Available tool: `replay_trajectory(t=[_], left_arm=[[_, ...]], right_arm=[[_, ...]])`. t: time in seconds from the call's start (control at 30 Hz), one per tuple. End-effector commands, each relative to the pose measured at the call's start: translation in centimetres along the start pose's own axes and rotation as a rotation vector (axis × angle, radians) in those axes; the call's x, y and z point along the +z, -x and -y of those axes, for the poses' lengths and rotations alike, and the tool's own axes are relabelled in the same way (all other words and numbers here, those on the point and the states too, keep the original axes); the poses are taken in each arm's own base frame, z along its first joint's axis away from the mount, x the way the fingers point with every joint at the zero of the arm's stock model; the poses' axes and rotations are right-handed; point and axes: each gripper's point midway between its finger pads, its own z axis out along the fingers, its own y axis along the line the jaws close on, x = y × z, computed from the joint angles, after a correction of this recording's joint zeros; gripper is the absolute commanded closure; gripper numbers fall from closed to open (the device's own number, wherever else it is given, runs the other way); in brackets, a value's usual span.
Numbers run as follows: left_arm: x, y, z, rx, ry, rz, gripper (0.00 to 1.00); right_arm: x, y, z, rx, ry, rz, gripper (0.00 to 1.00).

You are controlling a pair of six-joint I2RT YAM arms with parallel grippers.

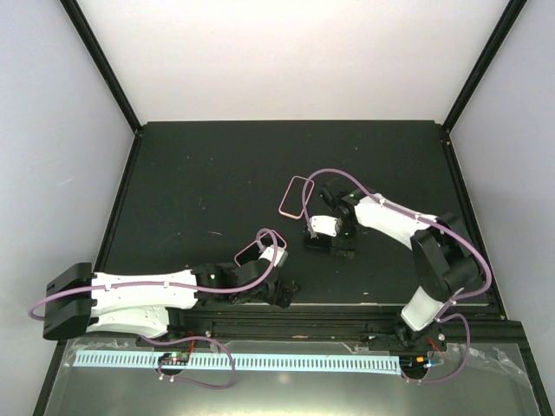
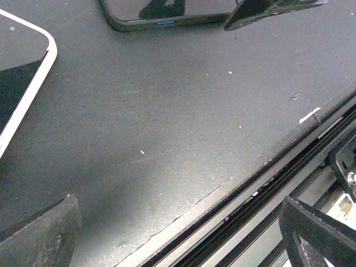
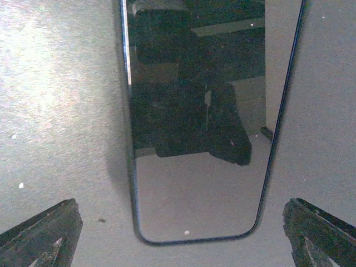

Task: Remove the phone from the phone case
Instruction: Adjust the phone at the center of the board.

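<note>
The phone (image 3: 197, 122) lies flat on the dark mat, screen up and glossy black, with a thin dark rim and no case around it. My right gripper (image 3: 181, 233) hovers open over its near end, one finger on each side, touching nothing. The left wrist view shows the phone's edge (image 2: 167, 14) at the top, with a right finger (image 2: 267, 8) beside it. The phone case (image 1: 295, 198), a light-rimmed empty shell, lies apart at mid-table. The corner (image 2: 41, 72) of another light-rimmed item, by my left gripper, shows in the left wrist view. My left gripper (image 2: 178, 236) is open and empty, low by the mat's near edge.
The mat's front edge and a metal rail (image 2: 289, 178) run just beside my left gripper. A white perforated strip (image 1: 234, 360) lies in front of the arm bases. Black frame posts (image 1: 104, 69) rise at the back corners. Purple cables (image 1: 347, 178) loop over both arms.
</note>
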Motion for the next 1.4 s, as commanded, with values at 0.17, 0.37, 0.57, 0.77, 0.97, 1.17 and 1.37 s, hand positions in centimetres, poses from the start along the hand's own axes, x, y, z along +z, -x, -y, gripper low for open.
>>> replay_trajectory(t=[0.17,0.37,0.57,0.77,0.97,1.17,1.37], left_arm=[[-1.2,0.8,-0.1,-0.024,-0.038,0.063,0.01],[-1.9,0.7,-0.9,-0.005,-0.027,0.076,0.01],[-2.6,1.0,-1.2,0.026,-0.023,0.094,0.01],[-2.3,1.1,-1.6,0.011,-0.025,0.114,0.01],[-2.5,0.8,-1.7,-0.016,-0.033,0.091,0.01],[-2.5,0.6,-2.8,-0.035,-0.014,0.121,0.01],[-2.5,1.5,-2.9,-0.050,-0.008,0.136,0.01]], right_arm=[[1.6,0.1,1.6,-0.013,0.010,-0.052,0.04],[2.5,-0.4,3.6,0.031,-0.052,-0.112,0.07],[0.4,-2.4,11.7,0.206,-0.240,-0.143,0.05],[-1.9,-2.2,20.2,0.623,-0.351,-0.025,0.04],[-2.3,-1.1,17.0,0.693,-0.234,0.055,0.06],[-2.4,-4.0,10.8,0.660,-0.132,-0.015,0.19],[-0.6,-5.6,4.8,0.629,0.036,-0.080,0.48]])
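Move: Just left of the right hand's open fingers lies the phone, stretched nearly sideways with its right end close to them; its middle is about 6 cm left, 1 cm ahead and 3 cm down. At the same depth, the far pink case is some 14 cm left and 14 cm ahead, the near pink case about 23 cm left and 2 cm back. From the left hand, the phone is roughly 11 cm right, 15 cm ahead and 8 cm down. Sinking nearly 3 cm while edging forward at the phone's right end, the right hand then sweeps quickly forward and somewhat right, rising, to about 20 cm out. It swings back some 12 cm, turned about 35 degrees clockwise, fingers closing partway, and ends to the right of the phone. The left hand, open, drifts about 4 cm left. ##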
